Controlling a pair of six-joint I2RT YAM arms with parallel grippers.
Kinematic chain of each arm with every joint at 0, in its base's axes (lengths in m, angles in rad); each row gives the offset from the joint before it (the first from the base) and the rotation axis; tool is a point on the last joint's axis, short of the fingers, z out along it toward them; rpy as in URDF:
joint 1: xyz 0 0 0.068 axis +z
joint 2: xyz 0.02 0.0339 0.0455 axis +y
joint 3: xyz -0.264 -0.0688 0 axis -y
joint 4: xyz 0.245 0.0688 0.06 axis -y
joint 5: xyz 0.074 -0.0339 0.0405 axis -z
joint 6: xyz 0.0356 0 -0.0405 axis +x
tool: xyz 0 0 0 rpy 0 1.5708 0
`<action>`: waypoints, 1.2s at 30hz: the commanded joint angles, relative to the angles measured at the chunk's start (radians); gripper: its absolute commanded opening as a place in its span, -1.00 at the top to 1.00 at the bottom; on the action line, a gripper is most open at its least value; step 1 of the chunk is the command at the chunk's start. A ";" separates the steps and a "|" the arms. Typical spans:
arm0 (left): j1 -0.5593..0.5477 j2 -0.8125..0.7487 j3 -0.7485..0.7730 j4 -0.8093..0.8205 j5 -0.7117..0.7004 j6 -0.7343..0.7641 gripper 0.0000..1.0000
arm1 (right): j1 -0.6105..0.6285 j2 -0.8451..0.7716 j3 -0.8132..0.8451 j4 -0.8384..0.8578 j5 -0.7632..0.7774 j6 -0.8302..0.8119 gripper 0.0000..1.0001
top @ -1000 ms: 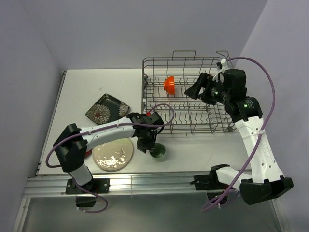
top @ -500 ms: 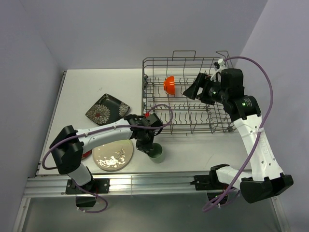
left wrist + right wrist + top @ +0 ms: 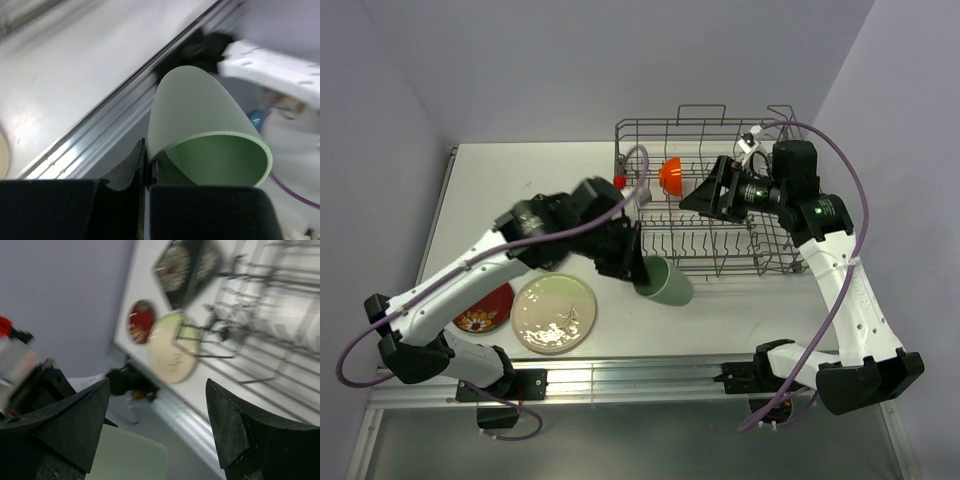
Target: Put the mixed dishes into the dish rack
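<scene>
My left gripper (image 3: 640, 270) is shut on the rim wall of the pale green cup (image 3: 667, 283) and holds it tilted in the air, just off the dish rack's (image 3: 760, 255) front left corner. In the left wrist view the fingers (image 3: 135, 167) pinch the cup (image 3: 195, 110) wall. The small orange bowl (image 3: 670, 175) sits in the rack. My right gripper (image 3: 705, 195) is open and empty above the rack's middle. The cream plate (image 3: 554, 313) and the red plate (image 3: 480, 312) lie on the table. The black square plate (image 3: 187, 265) shows only in the right wrist view.
The left arm (image 3: 500, 260) spans the table's left half and hides the black plate from above. The right wrist view also shows the cup (image 3: 127, 460), the cream plate (image 3: 174, 347) and the red plate (image 3: 141, 321). A metal rail (image 3: 620, 380) runs along the table's near edge.
My left gripper has lifted the green cup off the table, up and to the right toward the rack. My right gripper has shifted left over the rack.
</scene>
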 commanded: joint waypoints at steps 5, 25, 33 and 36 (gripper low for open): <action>0.180 -0.049 0.216 0.158 0.350 0.005 1.00 | 0.010 -0.049 -0.133 0.647 -0.502 0.456 -0.69; 0.397 -0.188 -0.039 0.567 0.610 -0.208 1.00 | 0.158 -0.054 -0.343 1.648 -0.523 1.185 -0.78; 0.457 -0.214 -0.108 0.725 0.670 -0.314 1.00 | 0.174 -0.060 -0.328 1.609 -0.507 1.150 -0.78; 0.461 -0.213 -0.116 0.752 0.677 -0.331 1.00 | 0.177 -0.065 -0.318 1.577 -0.493 1.127 -0.76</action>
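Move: The left hand already holds the green cup by its rim, the cup's middle some 4 cm right of and 4 cm below the fingers; the open right hand lies about 14 cm ahead, 14 cm right and 5 cm higher. From the right hand the cup is about 14 cm back, 10 cm left and 9 cm down. The orange bowl stands in the rack some 18 cm ahead, 6 cm left and 23 cm below the right hand. Left lifts the cup some 16 cm, rolling it level; open right rises and draws back to its base. ##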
